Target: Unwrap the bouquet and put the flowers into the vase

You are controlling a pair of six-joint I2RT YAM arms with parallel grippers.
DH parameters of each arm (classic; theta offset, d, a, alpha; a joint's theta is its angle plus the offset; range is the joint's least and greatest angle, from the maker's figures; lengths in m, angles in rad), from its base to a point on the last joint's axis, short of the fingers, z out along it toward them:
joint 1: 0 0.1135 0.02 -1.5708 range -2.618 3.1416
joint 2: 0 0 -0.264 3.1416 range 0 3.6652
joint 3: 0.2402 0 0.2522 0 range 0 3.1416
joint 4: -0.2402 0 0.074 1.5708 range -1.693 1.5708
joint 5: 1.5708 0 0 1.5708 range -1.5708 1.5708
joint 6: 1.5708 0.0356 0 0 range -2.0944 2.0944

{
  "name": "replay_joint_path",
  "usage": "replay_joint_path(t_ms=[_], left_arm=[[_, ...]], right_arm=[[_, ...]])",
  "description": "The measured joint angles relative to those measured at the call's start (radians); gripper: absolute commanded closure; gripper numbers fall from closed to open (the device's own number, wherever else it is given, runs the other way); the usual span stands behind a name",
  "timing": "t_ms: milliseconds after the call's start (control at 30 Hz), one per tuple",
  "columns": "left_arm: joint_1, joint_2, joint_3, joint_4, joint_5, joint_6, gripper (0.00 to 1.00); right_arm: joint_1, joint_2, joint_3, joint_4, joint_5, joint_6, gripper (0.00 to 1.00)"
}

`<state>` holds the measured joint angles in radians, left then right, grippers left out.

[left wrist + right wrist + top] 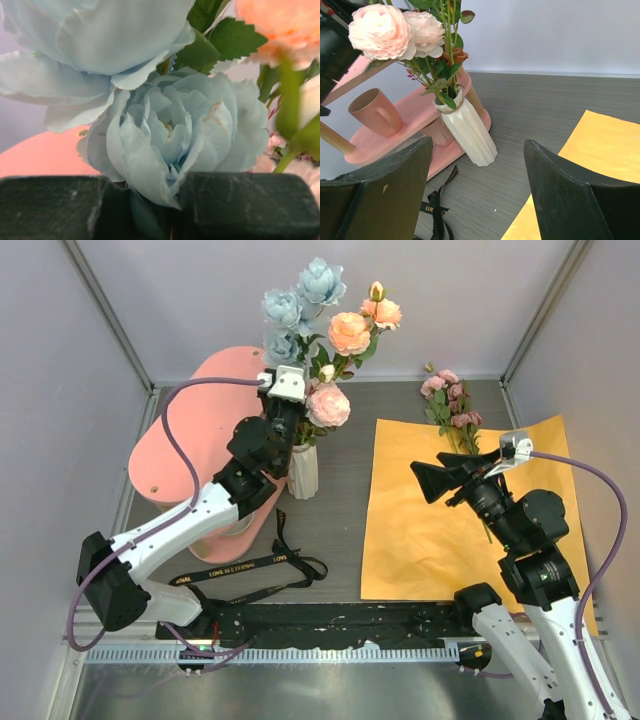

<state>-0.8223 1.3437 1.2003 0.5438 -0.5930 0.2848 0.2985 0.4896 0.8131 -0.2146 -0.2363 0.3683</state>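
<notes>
The white ribbed vase [303, 472] [469, 134] stands beside the pink shelf with pale blue, peach and pink flowers [330, 325] in it. My left gripper [291, 432] [145, 202] sits up among the flowers, well above the vase's neck. Its fingers [240, 205] are nearly together, shut on the stems under a pale blue flower [170, 127]. A dusky mauve sprig [451, 403] lies on the opened orange paper [420, 540] [607, 150]. Above the paper's left part, my right gripper [421, 484] [477, 144] hangs open and empty, facing the vase.
The black printed ribbon [255, 570] [434, 212] lies loose on the table in front of the vase. The pink shelf [175, 455] holds a pink cup [372, 112] on its lower board. Grey walls enclose the table at the back and sides.
</notes>
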Motion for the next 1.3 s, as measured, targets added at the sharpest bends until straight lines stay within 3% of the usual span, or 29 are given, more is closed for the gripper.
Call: replay_joint_path(t_ms=[267, 433, 533, 567, 667, 767, 867, 1300], left_arm=[[0.005, 0.025, -0.091, 0.035, -0.069, -0.087, 1.00], [0.005, 0.027, -0.116, 0.065, -0.125, -0.122, 0.94], [0.006, 0.027, -0.135, 0.072, -0.157, -0.134, 0.80], [0.006, 0.027, -0.140, 0.072, -0.161, -0.140, 0.62], [0.006, 0.014, -0.165, 0.060, -0.163, -0.158, 0.31], [-0.010, -0.027, -0.190, 0.014, -0.130, -0.203, 0.17], [-0.018, -0.089, -0.206, -0.054, -0.099, -0.256, 0.11], [-0.018, -0.552, -0.233, -0.496, 0.115, -0.587, 0.06]], right_arm=[[0.000, 0.001, -0.017, 0.000, 0.000, 0.000, 0.21], [0.000, 0.001, -0.023, 0.000, 0.000, 0.000, 0.21], [0.000, 0.001, -0.025, 0.000, 0.000, 0.000, 0.21], [0.000, 0.001, -0.025, 0.000, 0.000, 0.001, 0.21], [0.000, 0.002, -0.026, 0.000, 0.000, 0.002, 0.21], [0.000, 0.004, -0.026, 0.001, 0.000, 0.005, 0.21], [0.000, 0.013, -0.026, 0.000, 0.000, 0.005, 0.21], [0.000, 0.143, -0.023, -0.097, 0.063, -0.053, 0.21]])
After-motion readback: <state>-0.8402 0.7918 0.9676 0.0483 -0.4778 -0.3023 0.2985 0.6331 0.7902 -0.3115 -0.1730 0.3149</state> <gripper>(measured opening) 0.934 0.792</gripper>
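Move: The vase the held blue flowers are going into stands almost straight below the left hand, its middle about 2 cm ahead and some 27 cm down. Of the left hand, the pink peony is 7 cm right and 3 ahead, the peach roses 9 right and 7 ahead, the pink rack some 16 left and level. The remaining pink flowers lie about 24 cm ahead, 9 right and 29 below the right hand; from it the vase is 15 ahead and 24 left. The blue flowers, still pinched in the left fingers, are lowered about 8 cm into the vase; then the fingers open wide and let go, and the hand draws back some 12 cm, drifting left and rising about 5, as it rolls its left side down. Late on, the open, empty right hand sinks about 7 cm and edges forward towards the remaining flowers, tipping down. ##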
